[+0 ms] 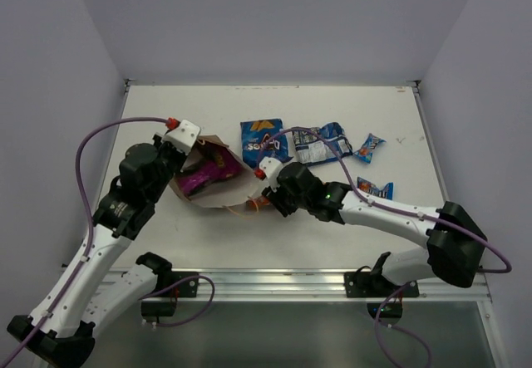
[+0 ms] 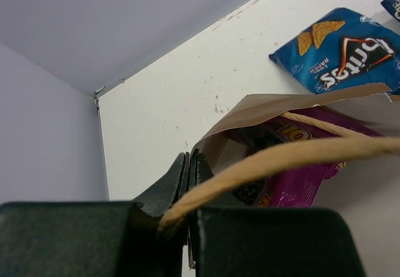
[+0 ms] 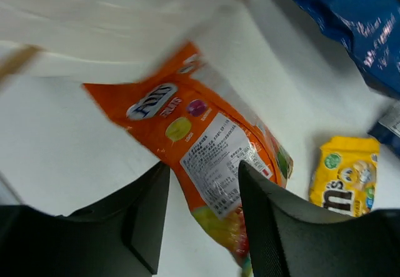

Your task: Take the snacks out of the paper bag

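Observation:
The brown paper bag (image 1: 226,187) stands upright, mouth up, with two magenta pouches (image 1: 202,177) inside. My left gripper (image 1: 195,150) is shut on the bag's top edge (image 2: 269,105), and the bag's paper handle (image 2: 281,155) crosses over the jaws (image 2: 189,164). My right gripper (image 3: 203,167) is open low over the table, its fingers either side of the orange packet (image 3: 206,139) beside the bag. A yellow packet (image 3: 344,177) lies just right of it. The blue chip bag (image 1: 262,139), the blue-white packet (image 1: 320,144) and two small blue wrappers (image 1: 370,146) (image 1: 376,188) lie on the table.
The white table (image 1: 349,102) is walled at the back and on both sides. The right arm (image 1: 374,210) stretches across the table's near right part. A purple cable (image 1: 316,131) loops over the blue packets. The left arm (image 1: 125,202) stands by the table's left edge.

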Controlling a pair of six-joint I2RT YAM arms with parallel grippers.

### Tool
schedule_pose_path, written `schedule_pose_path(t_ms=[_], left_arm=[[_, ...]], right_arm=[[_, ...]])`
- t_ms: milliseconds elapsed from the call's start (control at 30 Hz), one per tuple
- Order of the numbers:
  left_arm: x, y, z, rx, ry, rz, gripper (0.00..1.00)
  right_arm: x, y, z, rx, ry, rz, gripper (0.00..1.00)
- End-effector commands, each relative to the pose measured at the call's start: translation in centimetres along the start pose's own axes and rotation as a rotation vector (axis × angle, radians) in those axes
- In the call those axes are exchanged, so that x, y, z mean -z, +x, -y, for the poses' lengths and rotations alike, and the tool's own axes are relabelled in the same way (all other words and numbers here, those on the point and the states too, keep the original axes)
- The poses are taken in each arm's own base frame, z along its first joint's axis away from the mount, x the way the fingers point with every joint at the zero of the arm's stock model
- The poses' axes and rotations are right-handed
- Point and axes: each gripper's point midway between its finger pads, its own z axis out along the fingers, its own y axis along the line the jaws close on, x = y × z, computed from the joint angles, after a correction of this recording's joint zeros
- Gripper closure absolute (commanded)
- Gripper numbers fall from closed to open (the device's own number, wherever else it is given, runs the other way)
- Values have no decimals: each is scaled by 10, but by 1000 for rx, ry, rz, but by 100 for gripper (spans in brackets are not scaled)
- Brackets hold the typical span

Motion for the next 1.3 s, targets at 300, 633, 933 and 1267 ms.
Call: schedule_pose_path(t_ms=[300,633,933,1267], left_arm=[[10,-20,-18,-9,-67,74,100],[5,-24,-5,19,-3,91,100],[0,-35,13,132,79,119,100],[1,-43,17,143,116,135,100]], right_arm=[[127,-148,-53,189,-315,404,35],[62,-213,-75,489,-376,511,34],[-19,-203,-86,601,-341,519,28],[-75,-200,-101,737,-251,524,24]])
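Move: The nearer purple snack lies inside the tilted paper bag, about 22 cm left of the right hand, 6 cm farther out and 4 cm lower. The orange snack is 3 cm to that hand's left, level with it fore and aft and 6 cm below; the blue Doritos bag sits some 17 cm ahead and 3 cm left, 9 cm down. From the left hand, that purple snack is roughly 3 cm ahead, 6 cm right and 20 cm below. Towards the purple snack goes the right hand, leaving the orange one: it backs off some 4 cm while rising about 22 cm, then swings left over the bag's rim and sinks about 15 cm into its mouth, ending 20 cm farther left. Its fingers open wider and turn from forward-left to point mostly left. The left hand keeps its pinch on the rim, late on easing it a good 2 cm right with a slight tilt. ##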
